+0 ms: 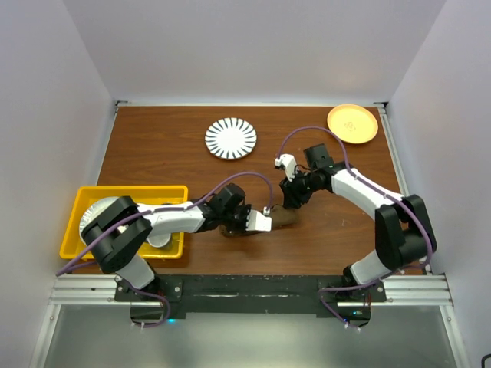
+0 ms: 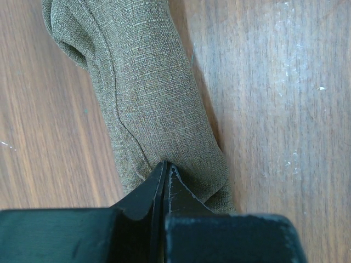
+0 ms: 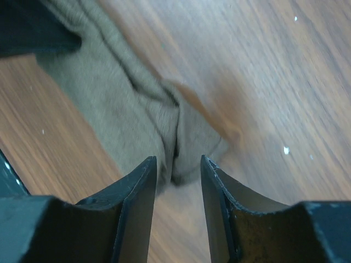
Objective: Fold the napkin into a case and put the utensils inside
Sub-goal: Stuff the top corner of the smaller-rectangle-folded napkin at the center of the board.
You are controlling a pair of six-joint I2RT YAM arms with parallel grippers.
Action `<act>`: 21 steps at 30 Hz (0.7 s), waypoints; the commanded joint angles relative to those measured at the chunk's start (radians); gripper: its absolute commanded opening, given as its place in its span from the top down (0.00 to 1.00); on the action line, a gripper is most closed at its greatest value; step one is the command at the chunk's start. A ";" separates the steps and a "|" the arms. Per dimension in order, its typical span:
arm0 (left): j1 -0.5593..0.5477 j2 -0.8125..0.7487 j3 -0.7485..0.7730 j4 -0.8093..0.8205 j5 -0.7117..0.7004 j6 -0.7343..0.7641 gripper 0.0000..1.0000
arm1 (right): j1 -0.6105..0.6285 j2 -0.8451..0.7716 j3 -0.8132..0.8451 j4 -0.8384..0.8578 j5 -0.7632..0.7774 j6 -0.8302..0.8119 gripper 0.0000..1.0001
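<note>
The olive-brown napkin lies on the wooden table, folded into a narrow, long band. My left gripper sits at the band's left end, its jaws pressed together on the cloth, and creases run in toward the tips. My right gripper hovers over the other end, open. The bunched end of the napkin lies just beyond its fingers, with nothing between them. The utensils do not show in any view.
A black-and-white striped plate lies at the back centre and an orange plate at the back right corner. A yellow bin with grey dishes stands at the left, beside the left arm.
</note>
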 commanded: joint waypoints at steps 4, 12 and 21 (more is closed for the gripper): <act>-0.004 -0.008 -0.052 0.019 -0.134 0.029 1.00 | 0.036 0.099 0.088 0.052 -0.034 0.053 0.64; -0.004 -0.123 -0.090 0.065 -0.174 0.034 0.88 | 0.088 0.112 0.021 0.035 0.021 -0.010 0.79; -0.002 -0.252 -0.005 -0.045 0.006 -0.087 0.62 | 0.108 0.185 0.024 0.054 0.055 0.025 0.89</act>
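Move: The right hand is open above the napkin's right half; the raised corner fold in the groove is about 5 cm below, 3 cm to its left and 1 cm back. The napkin's right end is 5 cm below, 1 cm back and level sideways. The striped plate sits some 20 cm ahead and 20 cm left of the right hand. The left fingers, shut on the napkin's left part, have that fold about 14 cm to the right and 4 cm ahead. Down by 4 to 5 cm and left by about 2.5 cm goes the right hand, after a small swing forward and back again, narrowing its fingers to nearly shut as the tips go down onto the corner fold in the groove near the napkin's right end. The left hand eases forward and left, then rises off the napkin, its fingers parting. ##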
